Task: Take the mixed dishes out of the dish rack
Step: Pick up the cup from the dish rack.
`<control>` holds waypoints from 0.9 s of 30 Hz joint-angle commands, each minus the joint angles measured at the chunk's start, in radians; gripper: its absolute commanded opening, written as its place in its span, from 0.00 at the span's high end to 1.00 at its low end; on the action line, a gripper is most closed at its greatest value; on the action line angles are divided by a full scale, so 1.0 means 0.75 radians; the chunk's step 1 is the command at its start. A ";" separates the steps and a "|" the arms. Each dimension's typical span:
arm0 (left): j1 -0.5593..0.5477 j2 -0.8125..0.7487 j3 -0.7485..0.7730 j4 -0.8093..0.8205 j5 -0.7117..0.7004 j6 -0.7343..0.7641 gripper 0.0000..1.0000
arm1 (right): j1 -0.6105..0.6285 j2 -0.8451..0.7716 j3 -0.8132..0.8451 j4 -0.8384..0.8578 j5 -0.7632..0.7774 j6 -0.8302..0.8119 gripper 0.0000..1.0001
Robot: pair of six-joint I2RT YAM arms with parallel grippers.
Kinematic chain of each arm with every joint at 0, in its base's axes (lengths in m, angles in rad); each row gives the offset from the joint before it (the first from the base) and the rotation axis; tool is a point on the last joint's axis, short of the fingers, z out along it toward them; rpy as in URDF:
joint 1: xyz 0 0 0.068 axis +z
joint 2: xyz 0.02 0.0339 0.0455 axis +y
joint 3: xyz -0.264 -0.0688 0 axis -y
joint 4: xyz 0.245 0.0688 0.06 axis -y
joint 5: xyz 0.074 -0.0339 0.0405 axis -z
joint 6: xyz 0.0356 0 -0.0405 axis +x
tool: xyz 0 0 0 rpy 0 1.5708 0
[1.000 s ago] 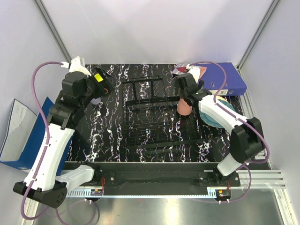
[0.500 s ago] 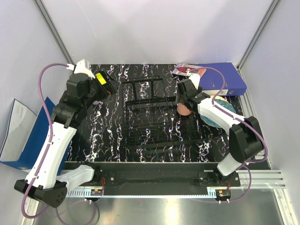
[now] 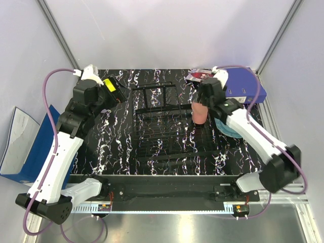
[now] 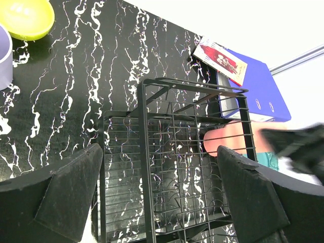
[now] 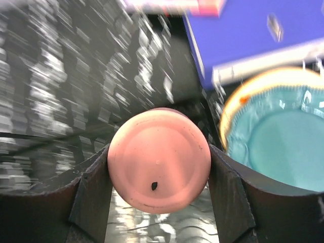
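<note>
The black wire dish rack [image 3: 167,126] stands mid-table and also fills the left wrist view [image 4: 172,167]. A pink cup [image 3: 200,116] is held up over another pink cup at the rack's right edge. In the right wrist view its round base [image 5: 159,159] faces the camera. My right gripper [image 5: 159,195] is shut on it, one finger touching each side. A teal scalloped plate [image 5: 283,142] rests on a cream-orange plate [image 5: 237,103] just right of the cup. My left gripper [image 4: 159,202] hangs open above the rack's left side, holding nothing. A yellow bowl [image 4: 25,17] and a lavender cup [image 4: 4,58] stand at the far left.
A blue binder [image 3: 245,83] with a small red-patterned booklet [image 3: 198,76] lies at the back right corner. Another blue binder [image 3: 30,147] leans off the table's left side. Grey walls close in the back and both sides.
My right gripper's fingers have closed in onto the pink cup and the right arm has swung out to the right. The left arm shifted slightly and stays open.
</note>
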 commanded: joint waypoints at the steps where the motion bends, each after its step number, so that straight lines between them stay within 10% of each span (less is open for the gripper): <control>1: -0.006 0.006 0.049 0.074 0.008 0.005 0.01 | -0.003 -0.247 0.183 0.007 -0.061 0.001 1.00; 13: -0.006 -0.070 -0.145 0.734 0.495 -0.303 0.01 | -0.219 -0.652 -0.065 0.387 -0.704 0.489 1.00; 22: -0.008 0.020 -0.391 1.610 0.908 -0.684 0.01 | -0.380 -0.452 -0.449 1.557 -1.335 1.197 1.00; 27: -0.049 0.104 -0.380 1.688 0.945 -0.692 0.01 | -0.365 -0.388 -0.420 1.662 -1.403 1.243 1.00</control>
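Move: My right hand already has the salmon cup by its base end, mouth down and partly raised, straight above a second cup standing in the dish rack about 13 cm below my grip. The cup is bound for my open left gripper, some 41 cm to the left, 5 cm nearer me and 13 cm higher. The teal plate lies about 16 cm right and 4 cm back. From my left hand, the held cup is around 41 cm right, 5 cm ahead and 18 cm lower. I keep my grip and whisk the cup about 25 cm up and some 9 cm back, clear of the second cup, then sink about 10 cm, easing forward and left while rolling it over so its mouth faces my left hand. My left hand, wide open, swings about 12 cm right and 10 cm up towards the cup, turning its fingers rightward. ##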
